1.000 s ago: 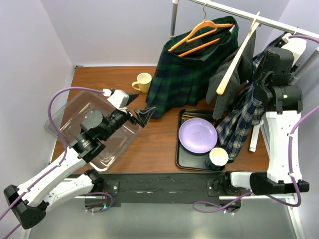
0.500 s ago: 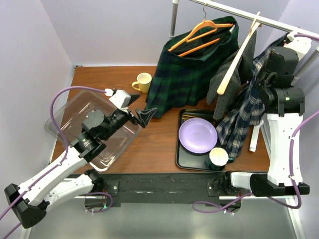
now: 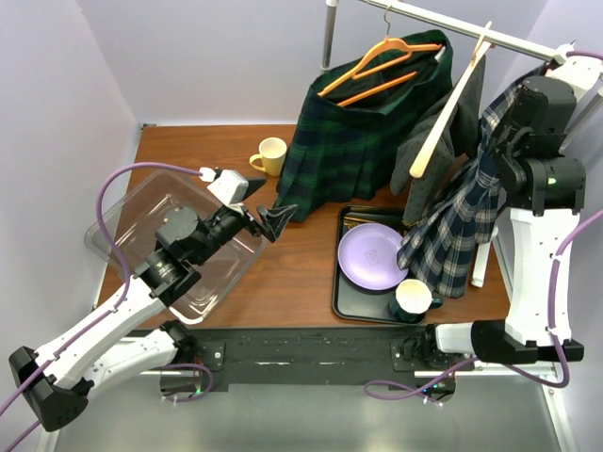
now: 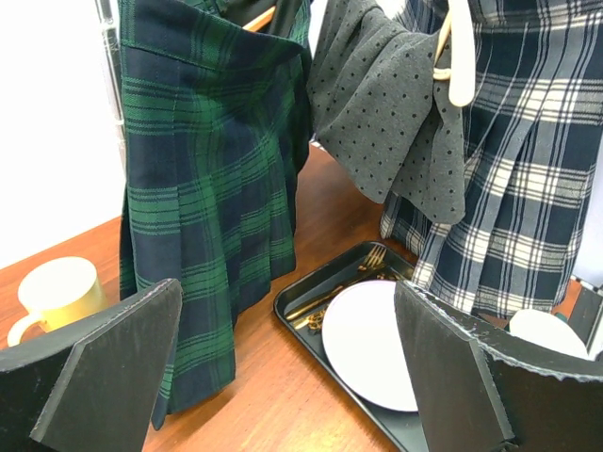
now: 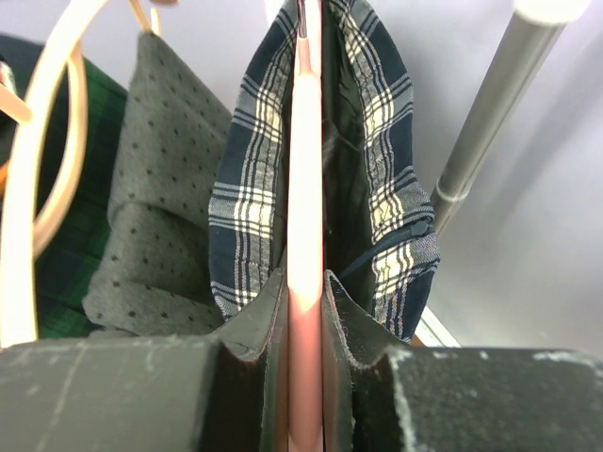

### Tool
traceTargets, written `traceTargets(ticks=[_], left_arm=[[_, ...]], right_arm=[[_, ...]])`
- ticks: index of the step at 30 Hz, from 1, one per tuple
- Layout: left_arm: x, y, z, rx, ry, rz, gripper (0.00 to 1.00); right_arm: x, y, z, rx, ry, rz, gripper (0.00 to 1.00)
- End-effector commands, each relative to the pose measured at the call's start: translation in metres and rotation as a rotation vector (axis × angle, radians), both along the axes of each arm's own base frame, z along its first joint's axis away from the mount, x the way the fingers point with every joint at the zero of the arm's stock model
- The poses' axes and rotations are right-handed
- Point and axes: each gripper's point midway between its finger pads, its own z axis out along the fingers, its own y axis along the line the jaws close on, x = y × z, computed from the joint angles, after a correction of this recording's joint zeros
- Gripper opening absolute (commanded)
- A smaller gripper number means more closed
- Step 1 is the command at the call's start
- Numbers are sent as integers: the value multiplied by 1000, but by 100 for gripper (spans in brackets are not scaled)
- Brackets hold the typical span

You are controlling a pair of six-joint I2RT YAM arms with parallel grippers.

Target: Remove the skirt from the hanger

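Note:
A navy-and-white plaid skirt (image 3: 452,235) hangs at the right end of the rail, on a pink hanger (image 5: 304,169) whose bar runs through the waistband (image 5: 240,217). My right gripper (image 5: 304,282) is shut on that pink bar, high up beside the rail; in the top view its fingers are hidden behind the wrist. The skirt's hem drapes over the tray's right edge, next to the cup. My left gripper (image 3: 268,212) hovers open and empty over the table's middle, well left of the skirt (image 4: 537,188).
On the rail (image 3: 452,26) also hang a green plaid skirt (image 3: 358,141) on an orange hanger (image 3: 377,61) and a grey dotted skirt (image 3: 429,165) on a wooden hanger (image 3: 452,104). A black tray (image 3: 341,282) holds a purple plate (image 3: 374,256). Cup (image 3: 412,299), yellow mug (image 3: 270,155), clear bin (image 3: 141,217).
My right gripper has shut on the pink hanger and risen toward the rail, swinging the plaid skirt's hem out to the left. The left arm has stayed still.

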Motion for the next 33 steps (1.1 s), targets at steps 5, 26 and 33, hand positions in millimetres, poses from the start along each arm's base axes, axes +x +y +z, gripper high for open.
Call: traceTargets(ticks=[5, 26, 33], left_arm=[[0, -4, 8, 8, -42, -16, 100], [-8, -27, 139, -148, -94, -133, 99], [-3, -78, 143, -156, -69, -204, 99]], right_arm=[[-10, 0, 74, -6, -271, 17, 0], [-40, 15, 89, 165, -334, 54, 0], [-49, 23, 81, 243, -352, 78, 0]])
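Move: The right hand already holds the pink hanger's near end; the plaid skirt's middle hangs some 20 cm below, 2 cm ahead and 4 cm left, and the rod at its hook is about 12 cm ahead, 7 cm right, 9 cm up. The grey skirt is roughly 5 cm ahead, 10 cm left, 15 cm down. From the left hand the plaid skirt lies about 40 cm right, 9 cm ahead, 8 cm down; the green skirt 20 cm right, 12 cm ahead, 8 cm down. The right hand, still pinching the pink hanger, lifts 4 cm, then draws back; the left rises 13 cm. ##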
